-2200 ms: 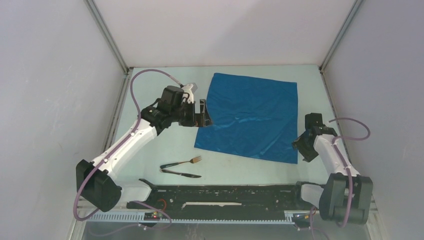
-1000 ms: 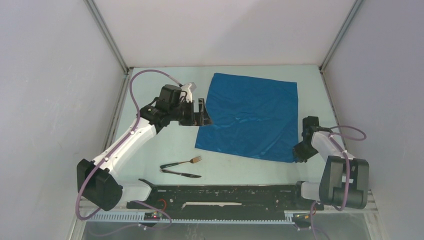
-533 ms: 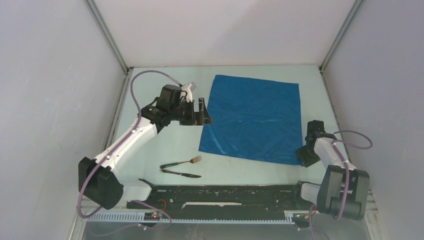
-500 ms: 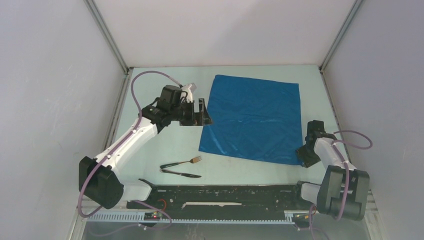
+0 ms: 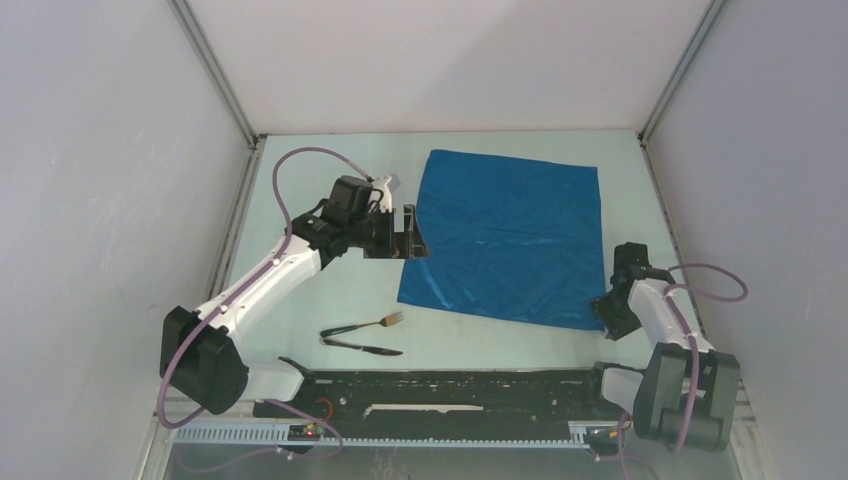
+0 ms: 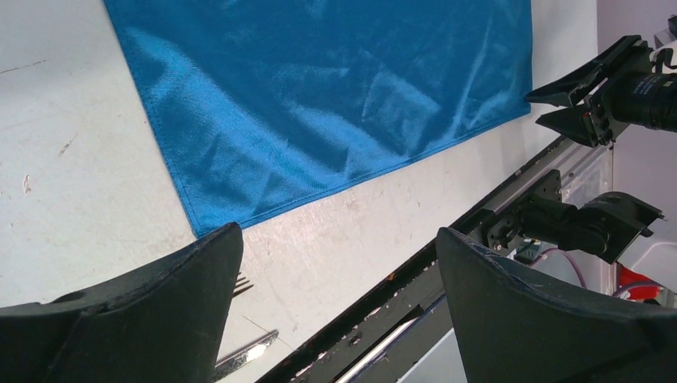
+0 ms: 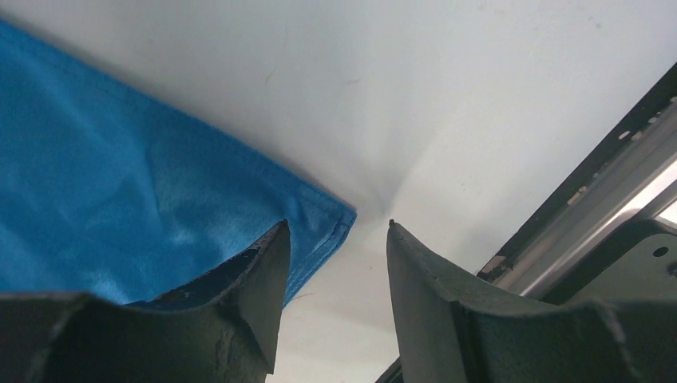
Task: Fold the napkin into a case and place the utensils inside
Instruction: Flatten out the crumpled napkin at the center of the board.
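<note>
The napkin (image 5: 505, 235) lies spread flat on the table, a bright blue square; there is no folded case. My left gripper (image 5: 408, 232) hovers at its left edge, open wide and holding nothing (image 6: 337, 231). My right gripper (image 5: 608, 312) sits at the napkin's near right corner, half open and closing. In the right wrist view the jaws (image 7: 337, 223) stand apart with that corner (image 7: 339, 215) lying on the table just ahead of them, not gripped. The utensils lie left of centre near the front: the fork (image 5: 372, 322) and, just below it, the knife (image 5: 365, 348).
A black rail (image 5: 450, 385) runs along the near edge between the arm bases. White enclosure walls (image 5: 120, 200) stand left, right and behind. In the left wrist view the right arm's gripper (image 6: 595, 92) shows past the napkin (image 6: 319, 104).
The right gripper has slid the napkin a little right and toward the front, and is now closing near its corner. The left gripper has stayed almost in place.
</note>
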Motion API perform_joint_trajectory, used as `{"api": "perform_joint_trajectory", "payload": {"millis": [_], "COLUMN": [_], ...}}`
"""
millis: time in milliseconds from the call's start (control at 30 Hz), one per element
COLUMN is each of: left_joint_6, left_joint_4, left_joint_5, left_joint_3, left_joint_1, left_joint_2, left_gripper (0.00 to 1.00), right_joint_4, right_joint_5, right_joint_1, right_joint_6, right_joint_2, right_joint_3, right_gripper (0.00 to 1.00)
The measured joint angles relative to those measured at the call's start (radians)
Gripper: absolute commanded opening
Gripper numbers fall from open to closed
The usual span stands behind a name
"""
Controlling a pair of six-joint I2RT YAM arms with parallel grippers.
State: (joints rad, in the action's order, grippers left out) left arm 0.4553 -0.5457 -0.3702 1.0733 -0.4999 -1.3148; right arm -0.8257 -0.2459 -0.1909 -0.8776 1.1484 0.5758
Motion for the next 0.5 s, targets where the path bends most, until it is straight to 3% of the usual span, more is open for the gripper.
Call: {"api": "perform_joint_trajectory", "payload": {"millis": [333,400,467,500], "left_joint_6": [0.0,0.0,0.0,0.0], "left_joint_4": [0.0,0.0,0.0,0.0], "left_joint_5": [-0.003,-0.003,-0.003,-0.002], "left_joint_3": [0.0,0.0,0.0,0.0], "left_joint_1": [0.0,0.0,0.0,0.0], "left_joint_2": [0.0,0.0,0.0,0.0], "left_gripper": [0.99,0.99,0.99,0.99], "right_joint_4": [0.043,0.048,0.065,0.079], "right_joint_5": [-0.002,0.006,0.018,0.028], "right_joint_1": [-0.042,-0.043,-0.045,-0.047], "right_joint_6": [0.027,0.03,0.033,0.031], "right_joint_2": [0.05,0.052,0.053,0.053], "right_joint_3": [-0.002,-0.002,-0.004,-0.006], "right_gripper": [0.5,0.37,0.12,0.06]}}
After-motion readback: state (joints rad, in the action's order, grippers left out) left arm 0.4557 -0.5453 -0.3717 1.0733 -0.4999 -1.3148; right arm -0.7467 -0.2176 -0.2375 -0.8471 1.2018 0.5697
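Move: The napkin's near right corner lies almost under the right hand, about 1 cm below its finger pads and 1 cm to the right. The napkin's middle is some 21 cm ahead and 22 cm to the left of that hand, and the board's front edge about 9 cm straight back. From the left hand the same corner lies roughly 42 cm to the right, 12 cm back and 17 cm below. The napkin's near right corner is pinched by the right hand: still pointing down, it shifts just under 1 cm to the right and sinks about as far onto the cloth. Its half-open fingers then close on the fabric while the hand moves about 1 cm forward, hardly turning. ##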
